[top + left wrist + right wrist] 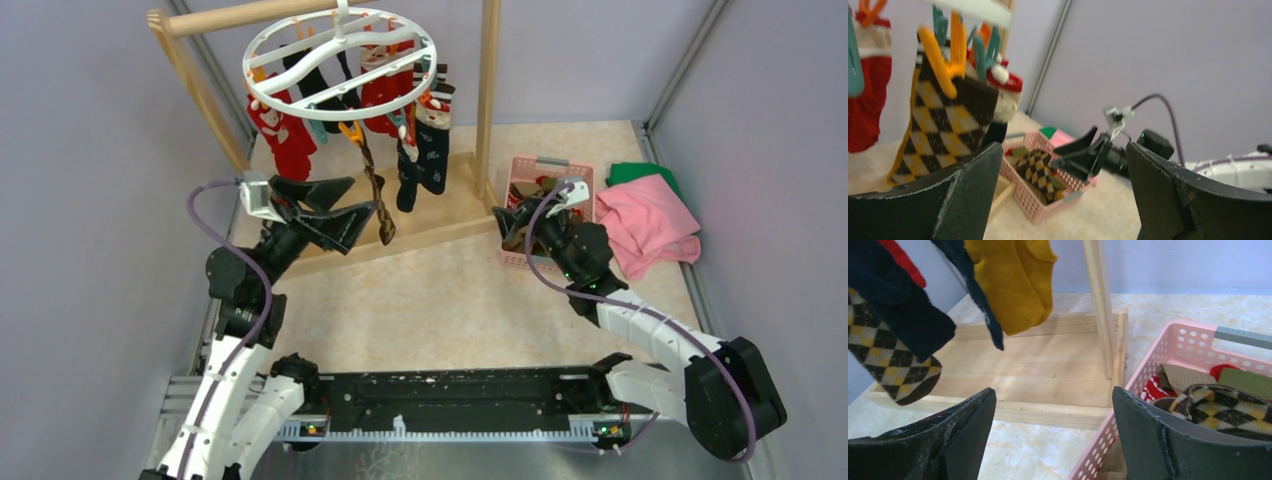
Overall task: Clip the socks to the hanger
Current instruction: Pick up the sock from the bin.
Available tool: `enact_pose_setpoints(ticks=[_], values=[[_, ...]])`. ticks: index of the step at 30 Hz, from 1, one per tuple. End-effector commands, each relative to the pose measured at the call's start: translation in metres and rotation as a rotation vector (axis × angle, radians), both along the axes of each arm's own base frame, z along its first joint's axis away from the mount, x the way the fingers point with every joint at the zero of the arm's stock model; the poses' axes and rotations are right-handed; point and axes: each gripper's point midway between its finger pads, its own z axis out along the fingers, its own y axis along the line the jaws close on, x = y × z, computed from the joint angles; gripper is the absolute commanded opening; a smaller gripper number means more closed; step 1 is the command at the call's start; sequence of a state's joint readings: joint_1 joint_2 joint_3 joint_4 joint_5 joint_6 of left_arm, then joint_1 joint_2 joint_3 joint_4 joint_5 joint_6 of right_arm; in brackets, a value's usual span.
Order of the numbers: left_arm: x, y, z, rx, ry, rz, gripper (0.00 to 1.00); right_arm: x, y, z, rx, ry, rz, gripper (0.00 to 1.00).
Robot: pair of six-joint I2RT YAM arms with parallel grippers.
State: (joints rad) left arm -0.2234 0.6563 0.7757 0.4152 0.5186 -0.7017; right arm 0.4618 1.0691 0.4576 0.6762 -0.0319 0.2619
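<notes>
The white round hanger (340, 55) hangs from the wooden bar, with several socks clipped under it: red ones (290, 135), dark ones (430, 140) and a brown argyle sock (378, 195). My left gripper (362, 197) is open beside the argyle sock's lower end, holding nothing. In the left wrist view the argyle sock (943, 120) hangs from an orange clip (940, 62), left of the open left gripper (1064, 150). My right gripper (508, 228) is open and empty at the left rim of the pink basket (1168, 352), which holds more socks, one of them argyle (1228, 407).
The wooden rack's base (1023, 370) and its upright post (488, 90) stand just left of the basket. A pink cloth (648, 225) and a green cloth (640, 172) lie right of it. A mustard sock (1015, 282) hangs over the base. Grey walls enclose the table.
</notes>
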Motion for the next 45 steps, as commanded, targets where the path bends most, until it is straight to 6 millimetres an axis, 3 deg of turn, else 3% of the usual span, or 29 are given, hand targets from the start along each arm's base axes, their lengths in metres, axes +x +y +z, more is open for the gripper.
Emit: enact_pose_setpoints(ticks=[1,3,6,10,16,25,28,34,38,41,45], values=[[0.002,-0.013,-0.052,0.167,0.008,-0.055,0.99,0.009,-0.016,0.019,0.076,0.006,-0.074,0.84],[0.011,-0.011,-0.078,0.174,0.106,-0.033,0.99,0.016,-0.031,0.015,0.098,0.05,-0.152,0.83],[0.024,0.001,-0.111,0.284,0.116,0.071,0.99,0.026,-0.056,0.0,0.121,0.16,-0.286,0.8],[0.031,0.016,-0.13,0.351,0.165,0.171,0.99,0.035,-0.079,-0.024,0.144,0.268,-0.408,0.64],[0.037,0.032,-0.142,0.387,0.2,0.27,0.99,0.052,-0.082,-0.055,0.147,0.384,-0.444,0.5],[0.039,0.038,-0.141,0.388,0.196,0.305,0.99,0.071,-0.078,-0.084,0.104,0.454,-0.461,0.43],[0.039,0.039,-0.142,0.387,0.197,0.311,0.99,0.073,-0.073,-0.088,0.09,0.454,-0.433,0.32],[0.038,0.036,-0.145,0.384,0.207,0.289,0.99,0.068,-0.087,-0.061,0.059,0.351,-0.466,0.0],[0.035,0.031,-0.145,0.378,0.201,0.251,0.99,0.053,-0.102,-0.018,0.035,0.188,-0.486,0.0],[0.034,0.028,-0.144,0.366,0.204,0.223,0.99,0.035,-0.095,0.027,0.041,0.017,-0.396,0.0],[0.033,0.023,-0.145,0.353,0.209,0.179,0.99,0.018,-0.092,0.069,0.051,-0.113,-0.343,0.0]])
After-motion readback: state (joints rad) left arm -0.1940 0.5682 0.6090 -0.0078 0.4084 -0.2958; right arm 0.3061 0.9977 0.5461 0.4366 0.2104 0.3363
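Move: The checkered sock in the pink bin lies about 6 cm ahead of the right hand, 8 cm to its right and some 14 cm below. An olive sock in the bin is roughly 4 cm beyond it and 1 cm farther right. The stand's upright is at hand height, 8 cm ahead and 2 cm left; the pink cloth lies 25 cm right, 3 cm ahead, 18 cm below. From the left hand the checkered sock is some 17 cm ahead, 27 cm right and 34 cm down. The checkered sock is reached by the open right hand swinging right and forward over the bin, turning clockwise, then dipping about 12 cm with fingers tipping some 30 degrees down. The half-closed fingers shut and pinch it, then lift briskly about 12 cm, slightly back, levelling out. Meanwhile the left hand, empty and open, sinks about 15 cm beside the hanging socks, rolling some 20 degrees. ##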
